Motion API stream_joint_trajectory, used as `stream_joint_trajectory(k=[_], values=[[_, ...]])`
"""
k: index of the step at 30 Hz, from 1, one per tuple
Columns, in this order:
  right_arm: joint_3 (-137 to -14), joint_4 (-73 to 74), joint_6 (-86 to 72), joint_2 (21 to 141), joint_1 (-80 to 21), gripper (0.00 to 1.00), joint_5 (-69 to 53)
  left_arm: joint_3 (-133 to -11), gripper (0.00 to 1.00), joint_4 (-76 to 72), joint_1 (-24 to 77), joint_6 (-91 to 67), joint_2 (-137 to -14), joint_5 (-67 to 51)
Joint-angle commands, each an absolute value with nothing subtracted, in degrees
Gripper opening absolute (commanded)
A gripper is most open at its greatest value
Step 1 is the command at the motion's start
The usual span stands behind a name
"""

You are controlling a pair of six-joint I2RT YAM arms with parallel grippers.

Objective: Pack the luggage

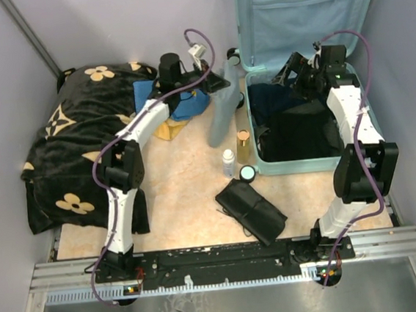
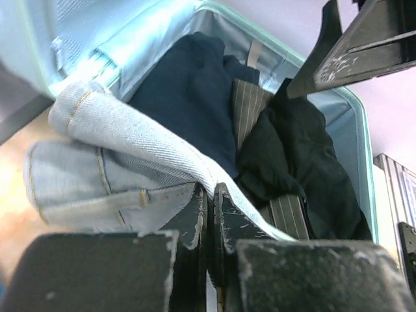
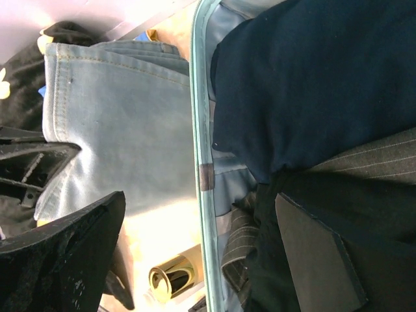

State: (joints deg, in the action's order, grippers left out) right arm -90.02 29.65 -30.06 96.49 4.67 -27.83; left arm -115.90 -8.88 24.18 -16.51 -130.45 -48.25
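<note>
The luggage (image 1: 319,162), a pale mint-blue suitcase, lies open at the right with its lid (image 1: 304,6) leaning on the back wall. Inside lie a navy garment (image 2: 188,97), a pinstriped one (image 2: 250,107) and a black one (image 2: 292,162). My left gripper (image 1: 218,81) is shut on the edge of light blue jeans (image 1: 223,118), which hang just left of the suitcase's rim (image 3: 201,130). In the left wrist view the denim (image 2: 117,162) runs over the closed left gripper (image 2: 212,195). My right gripper (image 1: 294,74) hovers open over the suitcase's back left corner; in the right wrist view the right gripper (image 3: 195,253) holds nothing.
A black blanket with tan flowers (image 1: 82,146) covers the left side, with a blue item (image 1: 181,103) at its edge. A white bottle (image 1: 228,161) and a gold-capped bottle (image 1: 243,145) stand beside the suitcase. A black pouch (image 1: 252,211) lies near the front.
</note>
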Motion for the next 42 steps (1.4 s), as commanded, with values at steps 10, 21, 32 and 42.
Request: stream_joint_trajectory(k=[10,21,32,42], values=[[-90.4,27.9,-33.0,96.5,1.6,0.94,-25.7,-123.4,0.00,-28.3,35.7,-14.2,-141.2,-42.7],[-95.7,28.5,-34.3,102.5,-3.8,0.89,-18.7,-120.2,0.00,-28.6,38.3,-6.5,-140.4,-44.5],[-101.4,28.5,-31.6,108.6,-6.0,0.73,-13.4,-115.0,0.00,-28.3,38.8,-0.4,-137.8,-47.6],[-98.4,27.4,-28.1,109.9,-7.3,0.23,-14.5,-117.2,0.03,-27.4,38.6,1.2,-137.9,-46.7]])
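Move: My left hand already holds the folded jeans, their middle hanging some 10 cm below it and 4 back. The suitcase's middle is about 30 cm to its right, 8 back and 20 below; the gold bottle stands 6 right, 16 back. From my open right hand the jeans' middle is roughly 19 cm left, 4 back and 10 below, with the navy cloth about 5 right, 1 back and 17 below. Keeping its pinch, my left hand swings the jeans about 13 cm right to the suitcase's rim, sinking and drawing back some 6 cm each, quickly at first, while the wrist rolls about 25 degrees. My right hand waits, then goes left, down and forward, roughly 5 cm each way, to meet it, and closes more than halfway around the bunched jeans beside the left fingers. ##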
